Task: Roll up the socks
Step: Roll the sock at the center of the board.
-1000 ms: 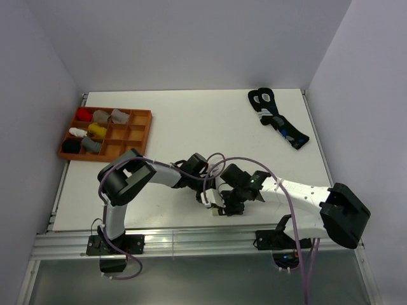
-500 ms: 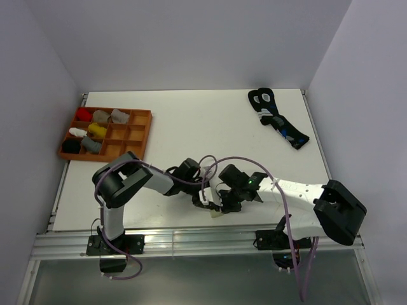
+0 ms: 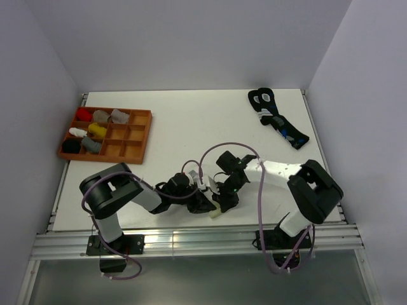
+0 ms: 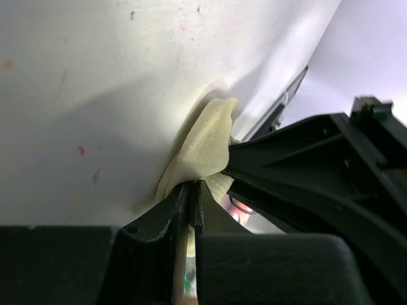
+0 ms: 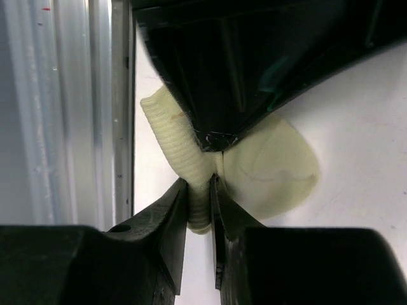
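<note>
Only a small part of a pale cream-yellow sock [image 3: 216,212] peeks out near the table's front edge, bunched between the two grippers. My left gripper [image 3: 202,202] comes in from the left, and in the left wrist view [image 4: 191,190] it is shut on a thin fold of the sock [image 4: 205,141]. Arriving from the right, my right gripper [image 3: 224,198] meets it there. The right wrist view shows this gripper [image 5: 200,190] shut on the sock's ribbed cuff [image 5: 175,136], with the flat foot part [image 5: 276,166] spread to the right. The two grippers nearly touch.
An orange compartment tray [image 3: 141,130] with small sock bundles sits at the back left. A pair of black socks with blue-and-white marks [image 3: 278,119] lies at the back right. The metal rail of the table's front edge [image 5: 70,127] runs just beside the sock.
The right gripper has closed onto the sock's cuff. Both grippers stayed about where they were near the front edge, the left arm dropped lower, and the right arm's elbow swung inward over the table.
</note>
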`<act>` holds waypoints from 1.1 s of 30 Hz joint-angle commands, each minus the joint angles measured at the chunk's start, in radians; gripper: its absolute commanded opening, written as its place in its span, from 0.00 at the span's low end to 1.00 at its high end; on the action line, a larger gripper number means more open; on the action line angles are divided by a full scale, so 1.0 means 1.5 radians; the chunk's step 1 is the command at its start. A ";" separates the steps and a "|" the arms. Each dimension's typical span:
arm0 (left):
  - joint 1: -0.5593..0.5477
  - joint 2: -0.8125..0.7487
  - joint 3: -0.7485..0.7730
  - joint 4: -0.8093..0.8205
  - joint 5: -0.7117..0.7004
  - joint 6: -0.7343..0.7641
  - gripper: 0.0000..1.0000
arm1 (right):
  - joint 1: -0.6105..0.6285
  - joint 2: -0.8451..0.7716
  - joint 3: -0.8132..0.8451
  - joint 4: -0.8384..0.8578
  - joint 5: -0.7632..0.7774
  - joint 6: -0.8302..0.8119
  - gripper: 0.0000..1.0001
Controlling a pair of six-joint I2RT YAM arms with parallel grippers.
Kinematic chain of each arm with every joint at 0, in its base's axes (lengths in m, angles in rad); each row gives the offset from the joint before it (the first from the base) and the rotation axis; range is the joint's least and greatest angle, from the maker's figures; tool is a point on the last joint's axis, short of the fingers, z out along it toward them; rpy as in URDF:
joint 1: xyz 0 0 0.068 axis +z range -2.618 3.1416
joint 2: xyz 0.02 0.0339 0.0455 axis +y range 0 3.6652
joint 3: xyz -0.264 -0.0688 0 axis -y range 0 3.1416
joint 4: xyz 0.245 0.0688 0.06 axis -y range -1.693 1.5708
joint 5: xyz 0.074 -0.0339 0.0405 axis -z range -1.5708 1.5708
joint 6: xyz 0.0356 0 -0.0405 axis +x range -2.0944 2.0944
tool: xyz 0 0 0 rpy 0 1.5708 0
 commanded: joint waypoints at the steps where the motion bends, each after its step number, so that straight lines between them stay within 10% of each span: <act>1: -0.031 -0.029 -0.031 -0.027 -0.096 0.007 0.11 | -0.043 0.075 0.052 -0.125 0.046 -0.055 0.20; 23: -0.255 -0.312 -0.013 -0.255 -0.553 0.317 0.31 | -0.070 0.332 0.279 -0.343 0.012 -0.113 0.20; 33: -0.297 -0.277 0.039 -0.196 -0.568 0.554 0.34 | -0.071 0.346 0.284 -0.331 0.022 -0.090 0.20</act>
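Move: The half-rolled pale sock is between both hands: its middle lies about 2 cm to the right of the left fingertips and level with them fore and aft, and from the right hand about 1 cm ahead and 1 cm to the left, all at roughly fingertip height. The board's near edge with the metal rail runs some 7 cm back of the left hand, straight behind it and about 2 cm lower; nothing else lies close. The right hand keeps its pinch on the sock's thick fold and rolls it almost on the spot, its fingertips swinging back towards the base by some 30 degrees, with a late drift of 1.5 cm to the right. Meanwhile the left hand, its narrow tips still in the folds at first, twists, eases out to its left by about 3.5 cm while its fingers part a little, then rises about 6 cm clear of the sock, drawing slightly back and partly returning rightward as it rolls about its own length by some 50 degrees. ##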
